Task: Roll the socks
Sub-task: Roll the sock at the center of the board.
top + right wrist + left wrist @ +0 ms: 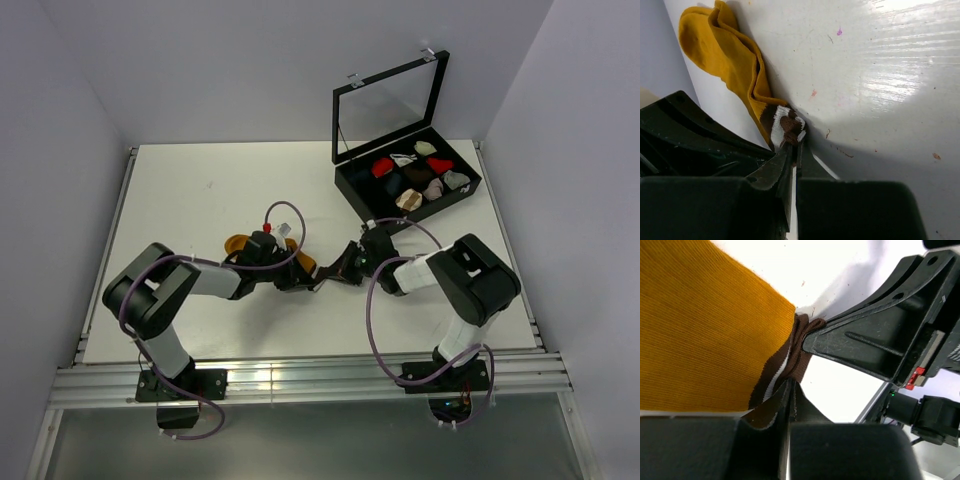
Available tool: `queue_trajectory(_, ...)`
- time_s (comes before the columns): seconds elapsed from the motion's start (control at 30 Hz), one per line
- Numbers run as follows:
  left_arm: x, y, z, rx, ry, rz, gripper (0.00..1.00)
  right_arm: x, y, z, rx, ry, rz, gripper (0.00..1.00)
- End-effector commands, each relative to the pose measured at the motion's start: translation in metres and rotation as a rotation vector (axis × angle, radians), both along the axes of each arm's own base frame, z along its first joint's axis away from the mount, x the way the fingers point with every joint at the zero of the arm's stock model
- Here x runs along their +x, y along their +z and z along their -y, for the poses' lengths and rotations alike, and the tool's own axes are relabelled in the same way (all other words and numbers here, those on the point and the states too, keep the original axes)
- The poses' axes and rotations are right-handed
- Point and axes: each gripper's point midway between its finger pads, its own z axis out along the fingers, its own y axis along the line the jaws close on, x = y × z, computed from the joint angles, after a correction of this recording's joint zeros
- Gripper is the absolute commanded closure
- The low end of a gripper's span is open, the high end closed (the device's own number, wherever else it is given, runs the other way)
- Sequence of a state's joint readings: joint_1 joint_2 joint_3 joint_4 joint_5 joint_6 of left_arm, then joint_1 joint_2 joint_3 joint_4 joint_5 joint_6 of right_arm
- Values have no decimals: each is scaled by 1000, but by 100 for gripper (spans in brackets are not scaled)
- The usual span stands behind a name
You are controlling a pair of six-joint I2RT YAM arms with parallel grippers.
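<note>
A mustard-orange sock (705,330) with a dark brown, white-striped cuff (787,357) lies at the table's middle, mostly hidden under the arms in the top view (238,243). My left gripper (791,385) is shut, its tips pinching one edge of the cuff. In the top view it sits at the sock's right end (292,278). My right gripper (797,142) is shut on the bunched cuff (789,125), facing the left one (335,278). The sock's body (722,50) trails away folded behind the cuff. Only this one sock shows outside the box.
A black box (352,190) with its glass lid (390,105) raised stands at the back right, holding several small sock bundles (415,172). The right gripper's black finger (875,340) fills the right of the left wrist view. White walls enclose the table on three sides.
</note>
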State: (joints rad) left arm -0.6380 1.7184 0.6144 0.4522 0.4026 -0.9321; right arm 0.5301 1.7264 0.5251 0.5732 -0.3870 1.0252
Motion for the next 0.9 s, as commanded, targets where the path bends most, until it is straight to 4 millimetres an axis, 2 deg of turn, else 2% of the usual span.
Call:
queue_trajectory(0.0, -5, -16, -20, 115, 1, 8, 89, 2, -1, 6, -94, -2, -10, 100)
queue_trajectory(0.07, -1, -13, -23, 144, -3, 52, 76, 8, 5, 6, -128, -6, -14, 100)
queue_trajectory(0.1, 4, -7, -26, 166, 14, 82, 73, 3, -3, 14, -189, -18, -61, 100)
queue_trajectory(0.13, 6, -4, -28, 189, 6, 116, 69, 10, 7, 11, -202, -15, -41, 100)
queue_trajectory(0.2, 15, 6, -34, 242, 40, 176, 66, 2, 2, 18, -285, -13, -89, 100)
queue_trajectory(0.23, 12, 8, -33, 266, 23, 209, 65, 9, 12, 15, -296, -18, -78, 100)
queue_trajectory(0.3, 16, 22, -32, 295, 42, 282, 66, 3, 10, 22, -365, -22, -126, 100)
queue_trajectory(0.33, 11, 25, -28, 323, 28, 330, 68, 6, 18, 17, -366, -20, -120, 100)
queue_trajectory(0.37, 13, 35, -26, 333, 48, 385, 69, 5, 18, 18, -378, -18, -132, 100)
queue_trajectory(0.4, 11, 39, -23, 342, 49, 415, 70, 0, 16, 21, -404, -13, -164, 100)
queue_trajectory(0.53, 2, 55, -7, 359, 48, 541, 74, 3, 26, 17, -434, -2, -182, 100)
queue_trajectory(0.7, 3, 61, 7, 363, 30, 604, 63, -1, 23, 22, -478, 20, -228, 100)
queue_trajectory(0.83, 2, 62, 18, 405, 7, 670, 45, -1, 27, 18, -480, 39, -236, 100)
queue_trajectory(0.87, 1, 58, 21, 421, -2, 677, 45, -1, 27, 19, -485, 40, -240, 100)
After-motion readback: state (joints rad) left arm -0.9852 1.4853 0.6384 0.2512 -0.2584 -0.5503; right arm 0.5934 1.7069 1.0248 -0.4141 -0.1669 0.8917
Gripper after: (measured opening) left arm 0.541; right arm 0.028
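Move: The yellow sock's striped cuff is at both my hands' fingertips: its middle is roughly 1 cm ahead, 1 cm right and 1 cm below my left hand, and level with my right hand, about 1 cm left. The toe lies some 19 cm left and 11 cm ahead of my left hand. The open box's middle stands about 20 cm right and 26 cm ahead of my right hand. My left fingers open to about half and let go of the cuff; that hand slips some 2.5 cm left, then lifts about 3 cm while swinging back and right, turning roughly 40 degrees until it points more forward over the cuff. My right fingers keep their pinch on the cuff, rising about 2 cm and easing right as they tip more steeply down. ##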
